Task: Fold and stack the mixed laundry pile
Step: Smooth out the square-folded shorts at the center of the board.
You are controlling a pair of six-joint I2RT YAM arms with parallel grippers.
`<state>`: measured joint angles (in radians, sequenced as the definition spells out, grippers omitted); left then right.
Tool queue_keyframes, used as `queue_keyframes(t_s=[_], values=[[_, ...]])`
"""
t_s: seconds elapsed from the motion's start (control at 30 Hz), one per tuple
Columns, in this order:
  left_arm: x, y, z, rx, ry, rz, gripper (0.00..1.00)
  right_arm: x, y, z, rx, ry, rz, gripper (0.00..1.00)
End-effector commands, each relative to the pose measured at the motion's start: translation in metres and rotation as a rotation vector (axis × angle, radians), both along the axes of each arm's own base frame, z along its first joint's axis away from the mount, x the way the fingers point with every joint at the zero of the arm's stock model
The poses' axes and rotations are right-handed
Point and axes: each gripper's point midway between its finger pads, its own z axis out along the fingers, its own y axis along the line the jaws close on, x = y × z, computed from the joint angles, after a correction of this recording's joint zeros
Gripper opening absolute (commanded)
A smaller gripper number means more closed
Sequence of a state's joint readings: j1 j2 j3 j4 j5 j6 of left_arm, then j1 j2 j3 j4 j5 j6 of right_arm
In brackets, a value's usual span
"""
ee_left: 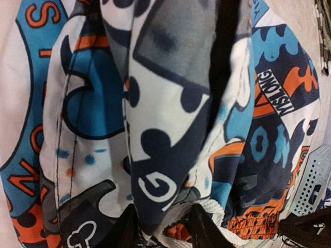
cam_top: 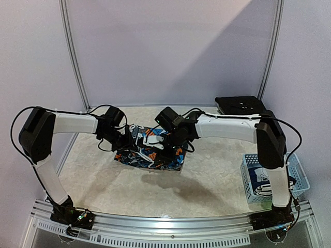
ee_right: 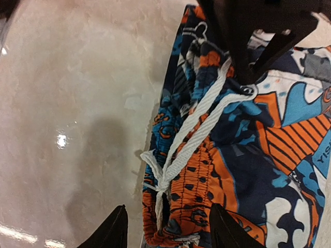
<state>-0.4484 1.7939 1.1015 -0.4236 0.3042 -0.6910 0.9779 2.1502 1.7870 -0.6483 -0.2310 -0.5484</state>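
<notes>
An orange-blue-white cartoon-print garment lies bunched mid-table, with both arms meeting over it. My left gripper sits at its left side. In the left wrist view that gripper has a navy and white fold of the garment between its still-open fingers. My right gripper hovers at the garment's right side. In the right wrist view its jaws stand open, straddling the orange elastic waistband and the knotted white drawstring. The left fingertip is over bare table.
A pale blue lattice basket stands at the right edge by the right arm's base, with a blue-and-white printed piece inside. A flat black item lies at the back right corner. The marbled tabletop surrounds the garment.
</notes>
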Motion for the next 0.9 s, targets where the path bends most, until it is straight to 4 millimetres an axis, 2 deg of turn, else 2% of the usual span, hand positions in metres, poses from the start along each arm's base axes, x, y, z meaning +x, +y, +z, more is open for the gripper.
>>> queue_keyframes(t_s=[0.0, 0.07, 0.1, 0.17, 0.23, 0.27, 0.4, 0.5, 0.6, 0.73, 0.83, 0.87], values=[[-0.001, -0.005, -0.008, -0.054, 0.007, 0.002, 0.33, -0.005, -0.012, -0.039, -0.121, -0.031, 0.015, 0.54], [-0.003, -0.006, -0.009, -0.062, 0.008, -0.001, 0.26, -0.002, -0.017, -0.046, -0.142, -0.05, -0.004, 0.46], [-0.004, -0.004, -0.011, -0.06, 0.009, 0.001, 0.2, 0.0, -0.019, -0.048, -0.15, -0.065, -0.015, 0.38], [-0.005, -0.001, -0.011, -0.061, 0.003, 0.007, 0.0, 0.005, -0.024, -0.048, -0.161, -0.097, -0.036, 0.17], [-0.007, 0.004, -0.008, -0.065, -0.012, 0.022, 0.0, 0.006, -0.031, -0.047, -0.165, -0.119, -0.049, 0.03], [-0.01, 0.007, -0.006, -0.063, -0.017, 0.031, 0.0, 0.005, -0.035, -0.048, -0.167, -0.127, -0.052, 0.0], [-0.021, 0.017, 0.001, -0.059, -0.043, 0.054, 0.0, -0.004, -0.05, -0.035, -0.129, -0.158, -0.057, 0.0], [-0.033, 0.021, -0.011, -0.062, -0.016, 0.068, 0.0, -0.017, -0.066, -0.045, -0.158, -0.128, -0.052, 0.0], [-0.045, 0.024, -0.026, -0.075, 0.016, 0.086, 0.0, -0.028, -0.083, -0.065, -0.199, -0.092, -0.057, 0.0], [-0.06, 0.022, -0.035, -0.094, 0.048, 0.095, 0.0, -0.038, -0.091, -0.083, -0.219, -0.04, -0.061, 0.0], [-0.055, 0.007, -0.021, -0.167, 0.014, 0.075, 0.0, -0.039, -0.086, -0.084, -0.217, -0.007, -0.067, 0.02], [-0.051, 0.002, -0.009, -0.187, -0.015, 0.066, 0.07, -0.04, -0.085, -0.083, -0.214, 0.001, -0.064, 0.04]])
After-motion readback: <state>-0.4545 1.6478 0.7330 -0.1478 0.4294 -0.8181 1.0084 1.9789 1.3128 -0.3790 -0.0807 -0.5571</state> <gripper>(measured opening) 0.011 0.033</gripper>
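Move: The left hand is already at the shorts' near left part, its gripping spot only about 1 cm back and 2 cm below. From the right hand, the shorts' near right corner lies about 2 cm to the right and 6 cm below, level fore and aft. The drawstring knot is some 5 cm left, 2 cm back and 7 cm below that hand; the laundry basket is about 45 cm right, 8 cm back and 5 cm below. Both hands shut on the shorts' near edge, left dragging back 6 cm, right moving down and rightward. ##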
